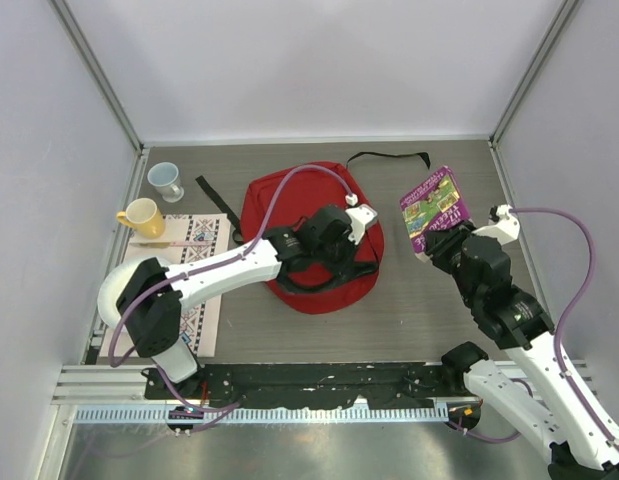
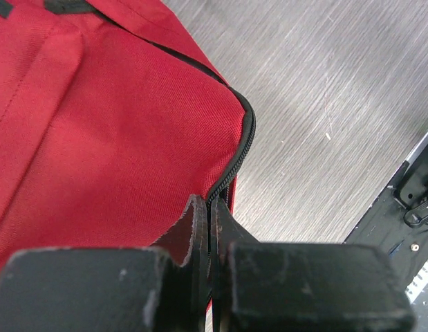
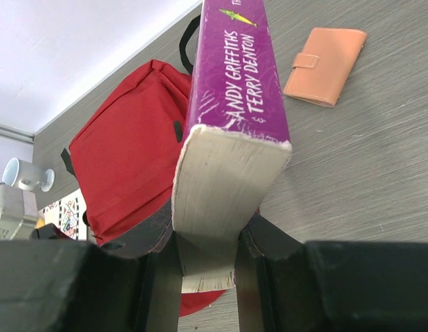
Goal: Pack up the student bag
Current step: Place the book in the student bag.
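Observation:
The student bag (image 1: 279, 200), a red backpack with black zipper trim, lies flat in the middle of the table. My left gripper (image 1: 351, 250) is at its right edge. In the left wrist view the left gripper (image 2: 212, 204) is shut on the black zipper edge at a corner of the bag (image 2: 110, 124). My right gripper (image 1: 439, 240) holds a thick purple book (image 1: 436, 205) to the right of the bag. In the right wrist view its jaws (image 3: 208, 242) clamp the page block of the book (image 3: 234, 90), with the bag (image 3: 131, 159) behind it.
An orange wallet (image 3: 326, 66) lies on the table beyond the book. A pale blue mug (image 1: 166, 181) and a yellow mug (image 1: 141, 217) stand at the far left, by a patterned mat (image 1: 194, 290). A black strap (image 1: 389, 157) lies at the back. A black rail (image 1: 319, 378) lines the near edge.

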`<action>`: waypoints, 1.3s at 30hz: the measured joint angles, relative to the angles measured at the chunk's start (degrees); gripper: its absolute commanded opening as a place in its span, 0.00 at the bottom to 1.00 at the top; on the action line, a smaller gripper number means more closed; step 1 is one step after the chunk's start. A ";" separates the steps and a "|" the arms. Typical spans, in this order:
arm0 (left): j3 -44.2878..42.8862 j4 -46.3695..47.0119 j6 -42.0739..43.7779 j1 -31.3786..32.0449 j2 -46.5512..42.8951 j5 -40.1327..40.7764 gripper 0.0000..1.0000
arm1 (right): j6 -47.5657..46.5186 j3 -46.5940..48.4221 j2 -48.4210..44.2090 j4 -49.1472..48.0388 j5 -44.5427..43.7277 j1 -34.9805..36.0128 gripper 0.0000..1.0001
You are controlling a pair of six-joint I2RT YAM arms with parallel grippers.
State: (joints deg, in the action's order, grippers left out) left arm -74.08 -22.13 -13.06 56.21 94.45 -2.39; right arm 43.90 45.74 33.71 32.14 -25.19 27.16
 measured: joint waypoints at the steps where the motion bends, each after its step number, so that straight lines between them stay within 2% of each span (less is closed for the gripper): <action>1: -0.28 0.00 -0.20 -0.33 0.00 -0.26 0.00 | 0.00 0.00 -0.13 0.20 -0.04 0.00 0.01; 7: -0.63 -0.11 -3.08 -3.69 -0.52 -0.85 0.00 | -0.02 0.00 -1.25 1.42 -0.70 0.00 0.01; 10: -1.33 -1.14 -4.33 -8.02 -2.03 -0.96 0.00 | -0.02 0.07 -1.60 3.04 -0.87 0.00 0.01; 15: -7.34 -2.93 -4.98 -15.78 -3.93 0.31 0.00 | 0.63 1.07 -1.51 6.95 0.33 0.00 0.01; 18: -11.06 -3.28 -5.14 -16.79 -5.14 1.09 0.00 | 1.75 1.07 -2.01 8.22 3.17 0.00 0.01; 23: -11.96 -1.77 -6.86 -15.87 -7.98 1.05 0.00 | 3.41 1.07 -2.69 9.73 10.12 0.00 0.01; 27: -11.23 0.20 -8.15 -15.72 -9.40 0.81 0.00 | 6.54 0.37 -2.67 8.59 19.28 -0.07 0.01; 34: -11.17 1.36 -9.16 -15.72 -9.64 0.37 0.00 | 15.10 -8.96 -1.70 -1.84 36.89 -0.07 0.01; 39: -11.17 1.55 -9.29 -15.74 -9.64 -0.48 0.00 | 18.12 -10.86 1.14 -5.57 43.87 -0.04 0.01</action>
State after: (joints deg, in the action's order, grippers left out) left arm -85.25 -20.58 -22.35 40.47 84.82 -2.87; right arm 62.02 34.87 34.85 26.57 18.68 27.11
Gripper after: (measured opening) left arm 0.022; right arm 0.338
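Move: Ahead and to the left of the right hand, which already holds the purple book, the student bag's middle lies about 11 cm farther out, 28 cm left and 19 cm below. The orange wallet is about 20 cm straight ahead of that hand, and the bag's loose black strap some 34 cm ahead and 8 cm left, both roughly 24 cm down. For the left hand, already pinching the flap's zipper edge, the bag's middle is about 12 cm ahead, 8 cm left and 9 cm lower. Peeling the flap back, the left hand keeps its pinch on the zipper edge and goes forward and left, then mostly up, some 17 cm in all upward, tilting before it holds there. The right hand eases back, then swings the still-gripped book about 12 cm left and 5 cm down towards the mouth, turning some 30 degrees counter-clockwise while rolling and tipping down. ##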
